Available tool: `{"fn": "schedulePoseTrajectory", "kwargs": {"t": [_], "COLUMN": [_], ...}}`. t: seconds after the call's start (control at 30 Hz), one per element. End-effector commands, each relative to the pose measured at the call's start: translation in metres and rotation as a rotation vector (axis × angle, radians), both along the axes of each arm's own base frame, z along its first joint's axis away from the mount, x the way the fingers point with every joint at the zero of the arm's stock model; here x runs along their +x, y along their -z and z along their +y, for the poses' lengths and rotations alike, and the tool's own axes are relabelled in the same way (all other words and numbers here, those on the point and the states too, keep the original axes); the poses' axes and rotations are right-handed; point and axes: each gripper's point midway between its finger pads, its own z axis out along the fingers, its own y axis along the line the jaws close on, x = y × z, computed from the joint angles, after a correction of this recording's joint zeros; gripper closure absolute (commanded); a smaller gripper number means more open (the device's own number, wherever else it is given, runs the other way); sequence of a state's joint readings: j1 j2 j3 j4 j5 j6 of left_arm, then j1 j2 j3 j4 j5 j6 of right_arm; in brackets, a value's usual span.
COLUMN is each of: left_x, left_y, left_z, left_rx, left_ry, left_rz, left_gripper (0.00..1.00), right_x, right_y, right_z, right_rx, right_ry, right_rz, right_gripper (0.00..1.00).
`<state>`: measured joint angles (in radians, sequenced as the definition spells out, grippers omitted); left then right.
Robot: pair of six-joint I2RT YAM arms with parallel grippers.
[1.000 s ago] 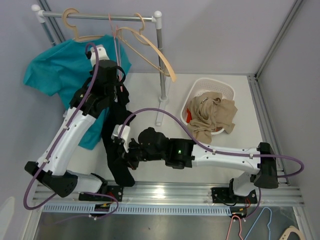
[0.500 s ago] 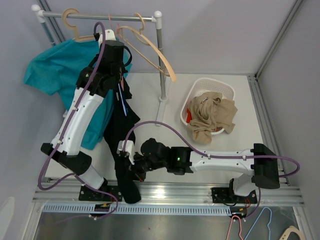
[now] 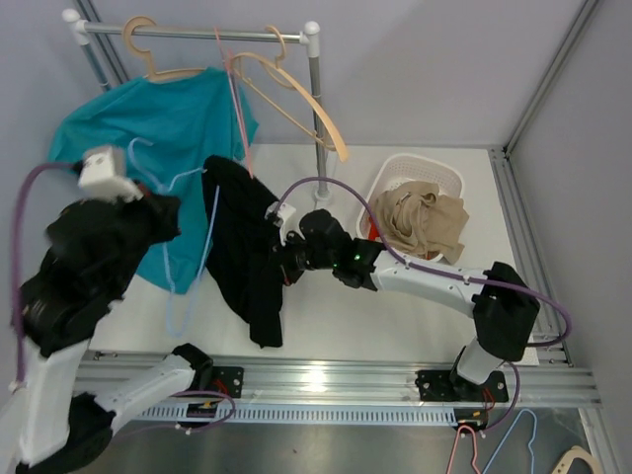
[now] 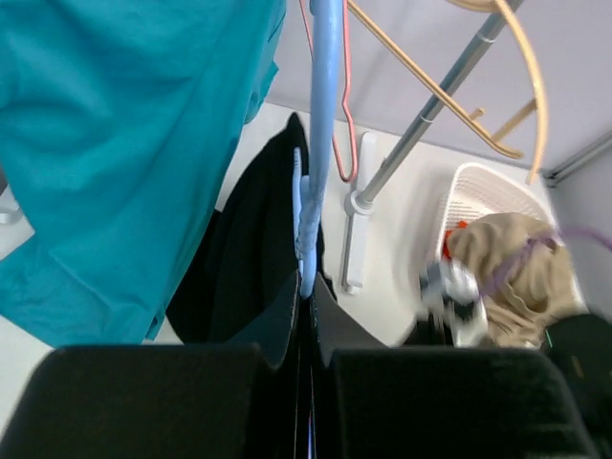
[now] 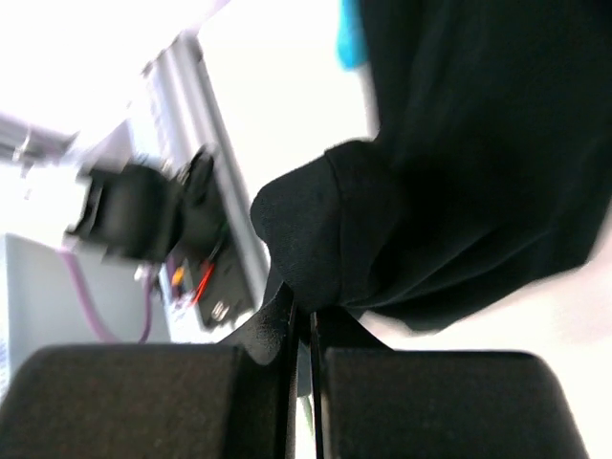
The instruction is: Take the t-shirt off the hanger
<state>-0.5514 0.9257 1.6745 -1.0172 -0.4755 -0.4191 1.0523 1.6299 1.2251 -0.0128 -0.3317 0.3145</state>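
The black t-shirt (image 3: 247, 247) hangs crumpled over the table's middle. My right gripper (image 3: 280, 263) is shut on a fold of it (image 5: 330, 225). My left gripper (image 3: 163, 212), raised close to the camera and blurred, is shut on a light blue wire hanger (image 3: 202, 237). The hanger shows as a blue bar rising from the jaws in the left wrist view (image 4: 320, 143), with the black t-shirt (image 4: 249, 249) behind it. The hanger lies along the shirt's left edge. I cannot tell if any part of it is still inside the shirt.
A teal t-shirt (image 3: 148, 128) hangs on a wooden hanger on the rack (image 3: 197, 33) at the back left. Empty wooden hangers (image 3: 296, 99) hang beside it. The rack's upright post (image 3: 318, 148) stands mid-table. A white basket (image 3: 449, 183) of beige cloth sits at the right.
My left arm has swung away from the rack, leftward and toward the camera, with the blue hanger. My right gripper has carried the black t-shirt from the front edge toward the table's middle.
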Motion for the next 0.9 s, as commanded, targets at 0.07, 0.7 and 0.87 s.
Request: {"fn": "schedulePoseTrajectory", "kwargs": {"t": [0.07,0.7,0.87], "left_x": [-0.037,-0.083,-0.079], "left_y": [0.033,0.037,0.037], "left_z": [0.019,0.047,0.044], "left_rx": [-0.004,0.035,0.049], "left_ry": [0.004,0.021,0.032], "left_rz": [0.049,0.061,0.067], "left_gripper": [0.99,0.99,0.99], "right_x": [0.045,0.166,0.165], "right_y": [-0.032,0.123,0.158], "right_z": [0.028,0.070,0.065], "right_rx": [0.107,-0.308,-0.382], "right_ry": [0.044,0.308,0.315], "right_rz": [-0.049,-0.048,-0.033], "right_gripper": [1.00,0.01,0.00]}}
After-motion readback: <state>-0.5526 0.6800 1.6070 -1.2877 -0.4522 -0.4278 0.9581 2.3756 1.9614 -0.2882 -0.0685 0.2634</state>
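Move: The black t-shirt hangs from the right gripper's shut fingers; its table spot lies about 17 cm ahead, 8 cm left and 18 cm below. From the right hand, the teal t-shirt hangs roughly 20 cm ahead, 24 cm left and 10 cm higher; the rack foot stands some 27 cm ahead, 9 cm right, at table level. From the left hand, holding the blue hanger, the black t-shirt's middle is about 6 cm ahead, 7 cm right and 30 cm below. Carry the black t-shirt forward about 16 cm and left some 7 cm with the right gripper, then mostly down about 14 cm towards the table, tipping the fingers down and turning them clockwise towards forward. Open them wide while sinking, to let go of the cloth. Meanwhile draw the left gripper back, left and a little down, keeping the blue hanger pinched, away from the shirt. ##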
